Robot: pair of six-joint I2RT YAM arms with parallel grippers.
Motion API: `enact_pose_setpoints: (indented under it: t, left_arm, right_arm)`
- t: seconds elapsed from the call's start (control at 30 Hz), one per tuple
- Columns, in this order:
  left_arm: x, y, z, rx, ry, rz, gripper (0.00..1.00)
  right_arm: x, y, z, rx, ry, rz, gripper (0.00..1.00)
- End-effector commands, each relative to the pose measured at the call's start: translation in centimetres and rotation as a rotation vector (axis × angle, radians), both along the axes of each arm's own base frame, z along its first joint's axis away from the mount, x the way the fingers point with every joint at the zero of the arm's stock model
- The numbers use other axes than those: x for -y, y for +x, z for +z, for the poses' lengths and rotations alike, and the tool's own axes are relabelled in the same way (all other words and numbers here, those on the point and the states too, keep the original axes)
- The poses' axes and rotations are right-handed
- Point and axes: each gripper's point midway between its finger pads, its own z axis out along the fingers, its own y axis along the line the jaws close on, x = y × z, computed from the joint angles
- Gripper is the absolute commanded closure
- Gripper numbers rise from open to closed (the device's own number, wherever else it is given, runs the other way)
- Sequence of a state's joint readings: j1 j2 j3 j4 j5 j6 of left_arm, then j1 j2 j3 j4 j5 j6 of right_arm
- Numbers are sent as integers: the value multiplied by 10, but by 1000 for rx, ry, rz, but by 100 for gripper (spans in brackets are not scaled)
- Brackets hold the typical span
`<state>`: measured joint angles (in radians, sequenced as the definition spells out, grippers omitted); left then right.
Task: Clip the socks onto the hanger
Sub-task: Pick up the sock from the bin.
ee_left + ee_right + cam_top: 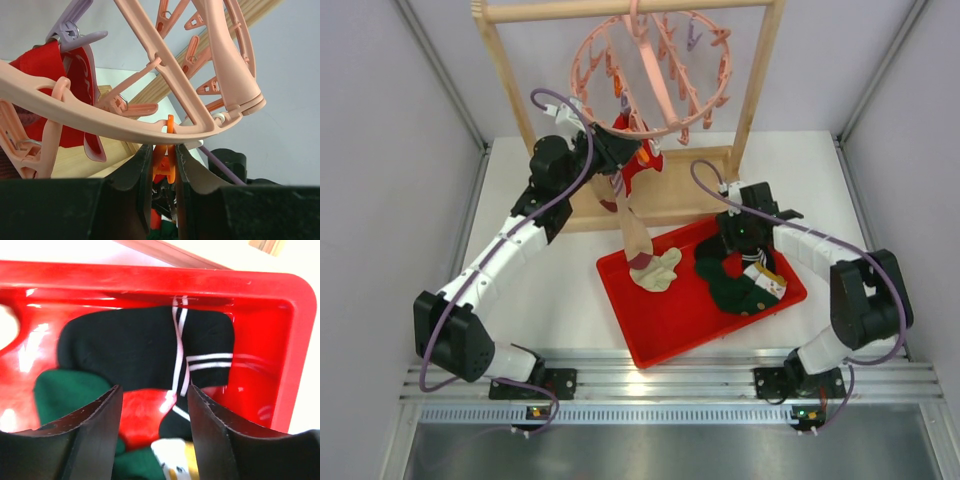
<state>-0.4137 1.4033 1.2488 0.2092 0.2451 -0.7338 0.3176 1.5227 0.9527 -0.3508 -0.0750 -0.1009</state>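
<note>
The pink round hanger (650, 75) hangs from the wooden rack's top bar. My left gripper (620, 138) is raised under its ring (125, 127) and is shut on an orange peg (165, 162). A red sock (50, 90) hangs beside it under a purple peg (75, 30). A tan sock (634, 232) dangles down to the red tray (670, 330), next to a cream sock (663, 270). My right gripper (155, 405) stands open low over the tray. A black sock with white stripes (130, 347) and a dark green sock (65, 390) lie under it.
The wooden frame rack (755, 90) stands at the back of the table, its base bar (660, 215) just behind the tray. Grey walls close in both sides. A white and yellow sock cuff (767, 286) lies on the green sock near the tray's right rim.
</note>
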Motion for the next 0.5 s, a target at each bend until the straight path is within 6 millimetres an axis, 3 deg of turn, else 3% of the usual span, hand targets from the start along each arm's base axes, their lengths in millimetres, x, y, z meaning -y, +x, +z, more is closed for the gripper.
enact_pose_setpoints:
  t: [0.0, 0.13, 0.23, 0.33, 0.4, 0.47]
  left_arm:
    - [-11, 0, 23, 71, -29, 33, 100]
    - [-12, -1, 23, 68, -32, 36, 100]
    - [-13, -1, 22, 67, -31, 34, 100]
    - [-15, -1, 23, 69, -28, 36, 100]
    - [-15, -2, 24, 71, -29, 33, 100]
    - [-15, -3, 23, 68, -27, 33, 100]
  right_arm:
    - [-5, 31, 7, 71, 13, -73, 45]
    - [-14, 37, -7, 34, 20, -64, 47]
    - [-28, 37, -9, 13, 36, 29, 74]
    - [-52, 36, 11, 46, 51, 219, 95]
    - [-70, 26, 26, 90, 49, 405, 100]
    - [-90, 3, 39, 95, 41, 576, 100]
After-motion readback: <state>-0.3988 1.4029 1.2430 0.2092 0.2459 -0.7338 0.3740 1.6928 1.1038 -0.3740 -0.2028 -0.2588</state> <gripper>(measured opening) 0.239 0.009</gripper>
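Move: The black sock with white stripes lies in the red bin, its middle about 4 cm ahead of the right hand, 1 cm to its left and 4 cm below. The green sock is some 4 cm back from that hand and 1 cm to its left; the cream sock lies level with it, about 15 cm to the left, both equally low. From the left hand the black sock is roughly 12 cm back, 17 cm right and 33 cm down. The right fingers shut fully on the striped part of the black sock, pinching its cloth, after the hand sinks about 3 cm and eases slightly forward towards the bin floor. Then the hand sweeps nearly 5 cm left and comes back up a couple of centimetres, speeding up and turning about 15 degrees counter-clockwise. ##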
